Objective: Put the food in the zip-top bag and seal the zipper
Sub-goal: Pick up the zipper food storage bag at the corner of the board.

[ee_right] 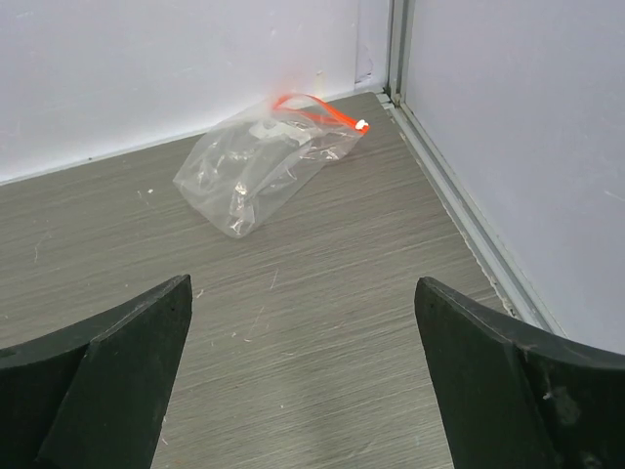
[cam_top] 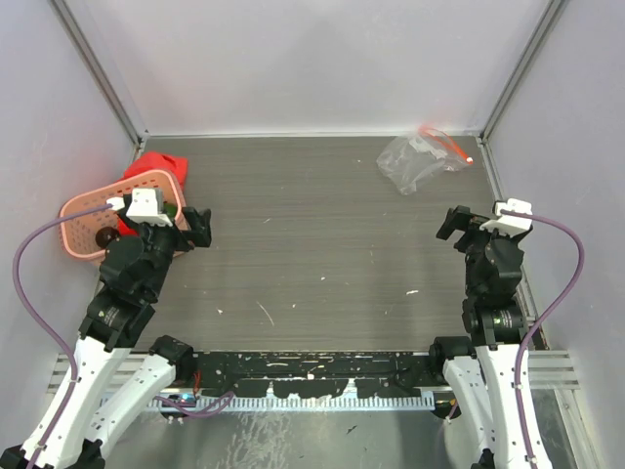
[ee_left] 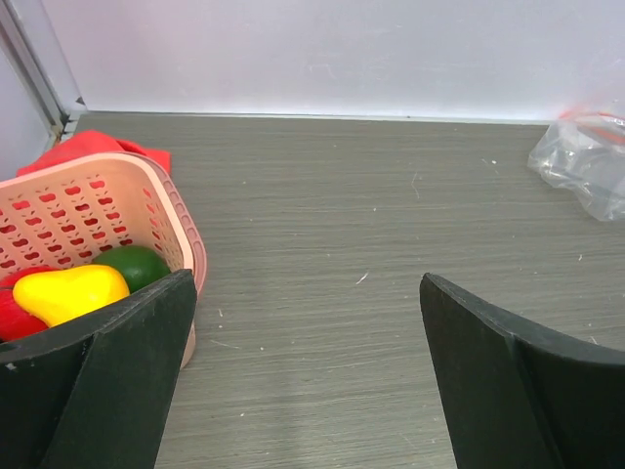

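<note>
The food lies in a pink lattice basket [cam_top: 82, 203] at the far left: a yellow piece [ee_left: 70, 291], a green one [ee_left: 137, 264] and a red one [ee_left: 10, 319] show over its rim [ee_left: 156, 176]. My left gripper [ee_left: 306, 278] stands open just right of the basket, with only bare table between its fingers. The zip-top bag [ee_right: 256, 174] lies crumpled and clear near the far right corner, its red-orange zipper [ee_right: 314, 110] toward the wall. My right gripper [ee_right: 303, 281] is open, well short of the bag [cam_top: 415, 161], and holds nothing.
A red cloth-like thing [cam_top: 159, 168] sits behind the basket against the left wall. White walls with metal corner posts [ee_right: 395, 49] close the table on three sides. A grey rail [ee_right: 469, 220] runs along the right edge near the bag.
</note>
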`<state>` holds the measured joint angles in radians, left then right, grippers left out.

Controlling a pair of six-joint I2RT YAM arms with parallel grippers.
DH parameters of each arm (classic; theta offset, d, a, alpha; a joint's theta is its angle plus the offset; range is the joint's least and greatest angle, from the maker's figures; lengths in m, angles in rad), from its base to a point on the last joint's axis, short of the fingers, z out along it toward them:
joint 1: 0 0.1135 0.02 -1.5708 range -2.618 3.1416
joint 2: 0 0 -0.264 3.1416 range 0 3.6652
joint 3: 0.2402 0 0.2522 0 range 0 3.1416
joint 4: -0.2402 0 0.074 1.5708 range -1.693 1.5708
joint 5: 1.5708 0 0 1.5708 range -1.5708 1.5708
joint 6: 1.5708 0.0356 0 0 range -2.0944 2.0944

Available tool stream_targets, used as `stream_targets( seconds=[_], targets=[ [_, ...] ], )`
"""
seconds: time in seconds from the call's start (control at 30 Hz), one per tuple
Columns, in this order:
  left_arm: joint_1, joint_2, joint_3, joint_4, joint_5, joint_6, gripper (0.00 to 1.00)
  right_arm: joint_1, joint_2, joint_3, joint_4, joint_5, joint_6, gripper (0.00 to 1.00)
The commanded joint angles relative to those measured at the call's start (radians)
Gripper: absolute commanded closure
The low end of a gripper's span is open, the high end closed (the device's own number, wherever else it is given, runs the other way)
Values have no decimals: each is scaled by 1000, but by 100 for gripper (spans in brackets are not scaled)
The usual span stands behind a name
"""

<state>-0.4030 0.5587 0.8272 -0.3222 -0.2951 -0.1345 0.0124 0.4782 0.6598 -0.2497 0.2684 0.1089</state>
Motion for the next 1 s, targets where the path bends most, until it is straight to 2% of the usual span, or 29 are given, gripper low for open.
stream_targets(
  seconds=[0.0, 0.2, 0.5, 0.77, 0.97],
  targets=[
    [7, -6, 0, 84, 8, -8, 2, -4, -2, 29, 75, 8, 14, 0],
    [7, -13, -3, 93, 12, -6, 2, -5, 13, 33, 78, 29, 37, 0],
    [6, -20, -7, 94, 36, -8, 2, -5, 168, 51, 123, -108, 89, 0],
    [6, -29, -8, 94, 63, -8, 2, -11, 438, 90, 260, -148, 167, 0],
    [6, -50, -10, 97, 83, -7, 2, -96, 689, 118, 457, -253, 322, 0]
  ],
)
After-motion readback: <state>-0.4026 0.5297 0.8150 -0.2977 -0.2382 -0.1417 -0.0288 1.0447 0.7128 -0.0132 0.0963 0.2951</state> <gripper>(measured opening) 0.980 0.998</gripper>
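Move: Straight ahead of the right hand, about 26 cm out and 20 cm below, lies the empty zip-top bag. Its orange zipper's slider sits some 12 cm right of the bag's middle and about level with it. The back wall's foot is roughly 10 cm beyond the bag's middle, straight on; the side wall's foot runs about 17 cm to its right. From the left hand, the bag lies some 27 cm ahead and 50 cm right, 22 cm down. Reaching out over the board towards the zip-top bag, the right hand hangs back briefly, then speeds up forward and down together, roughly 10 cm out and 8 cm lower. On the way the wrist tips its fingertips down some 15 degrees and rolls its left side up a little less. The fingers stay wide open and still touch nothing. ##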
